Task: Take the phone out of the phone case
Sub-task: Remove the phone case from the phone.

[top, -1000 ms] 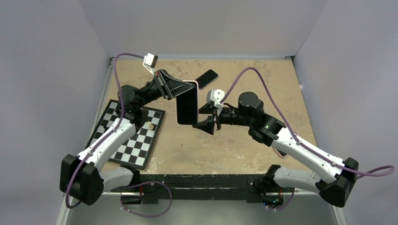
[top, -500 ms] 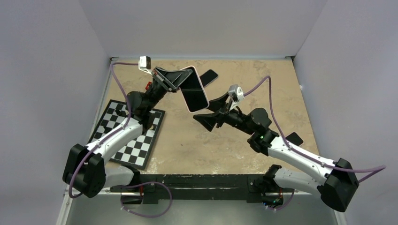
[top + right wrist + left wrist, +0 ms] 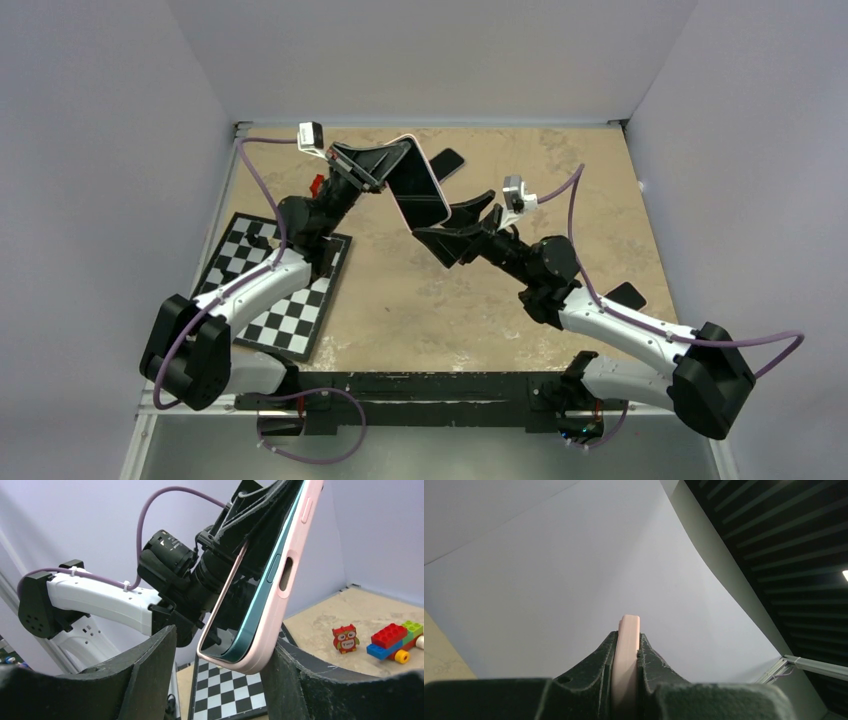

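Observation:
A phone with a dark screen sits in a pink phone case and is held tilted in the air above the back of the table. My left gripper is shut on its upper end; the left wrist view shows the case's pink edge pinched between the jaws. My right gripper is open, its fingers either side of the phone's lower end. The right finger stands close against the case. A teal phone edge shows inside the case's side.
A second dark phone lies flat at the back of the tan table. A chessboard lies at the left under the left arm. A black object lies at the right. An owl figure and toy bricks sit on the table.
The left arm has raised the phone and tipped it back towards the far side. The right arm swung up after it, and its jaws now straddle the phone's lower end.

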Robot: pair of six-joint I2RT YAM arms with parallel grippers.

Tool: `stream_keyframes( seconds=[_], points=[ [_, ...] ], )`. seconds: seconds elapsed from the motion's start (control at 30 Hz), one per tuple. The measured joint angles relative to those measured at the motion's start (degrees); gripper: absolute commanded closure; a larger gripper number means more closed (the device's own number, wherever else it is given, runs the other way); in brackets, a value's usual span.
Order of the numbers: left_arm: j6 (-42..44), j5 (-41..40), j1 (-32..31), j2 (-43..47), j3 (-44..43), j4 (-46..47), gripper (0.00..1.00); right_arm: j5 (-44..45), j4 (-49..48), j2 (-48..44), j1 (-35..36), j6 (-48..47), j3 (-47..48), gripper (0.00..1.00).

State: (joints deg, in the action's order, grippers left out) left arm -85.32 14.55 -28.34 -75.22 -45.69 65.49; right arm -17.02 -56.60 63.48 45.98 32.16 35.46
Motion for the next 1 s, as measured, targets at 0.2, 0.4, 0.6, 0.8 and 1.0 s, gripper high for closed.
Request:
stream_keyframes(
  seconds=[0.2,0.4,0.6,0.8,1.0],
  points=[
    [-1.31,-0.04,-0.09,-0.15,0.00,1.11,1.00,-0.72,-1.29,0.57,-0.02,-0.24,0.11,0.44],
    [-1.31,-0.04,-0.37,-0.15,0.00,1.11,1.00,-2.32,-1.29,3.45,-0.02,-0.22,0.72,0.42],
    [-1.16,-0.07,-0.37,-0.15,-0.04,1.09,1.00,-3.45,-1.79,5.14,0.04,-0.20,1.07,0.48],
    [-1.11,-0.15,-0.37,-0.15,-0.13,1.05,1.00,-3.48,-2.14,5.64,0.11,-0.22,1.60,0.63],
    [-2.21,-0.96,-0.39,0.24,-0.20,0.72,1.00,-3.98,-2.67,5.79,1.11,-0.55,2.12,1.00]
  ],
)
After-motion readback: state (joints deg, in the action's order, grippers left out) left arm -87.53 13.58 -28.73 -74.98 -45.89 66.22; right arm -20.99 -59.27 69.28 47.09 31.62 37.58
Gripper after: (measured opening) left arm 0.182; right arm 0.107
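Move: The pink phone case, still around the phone, hangs slanting from my left hand. Its middle is about 4 cm back, 3 cm right and 3 cm below that hand. From my open right hand the case's lower corner is 2 cm left and 1 cm down, level fore and aft. The case's middle lies some 6 cm ahead, 2 cm left and 4 cm up, my left fingers about 10 cm ahead, 4 cm left and 7 cm up. I bring my right hand about 2.5 cm left, dipping a couple of centimetres on the way and rising slightly again, until its fingertips are at the case's lower corner. At the very end I shut them from wide open to nearly closed and pinch the rim there. My left hand keeps its grip on the upper end, all but still. ##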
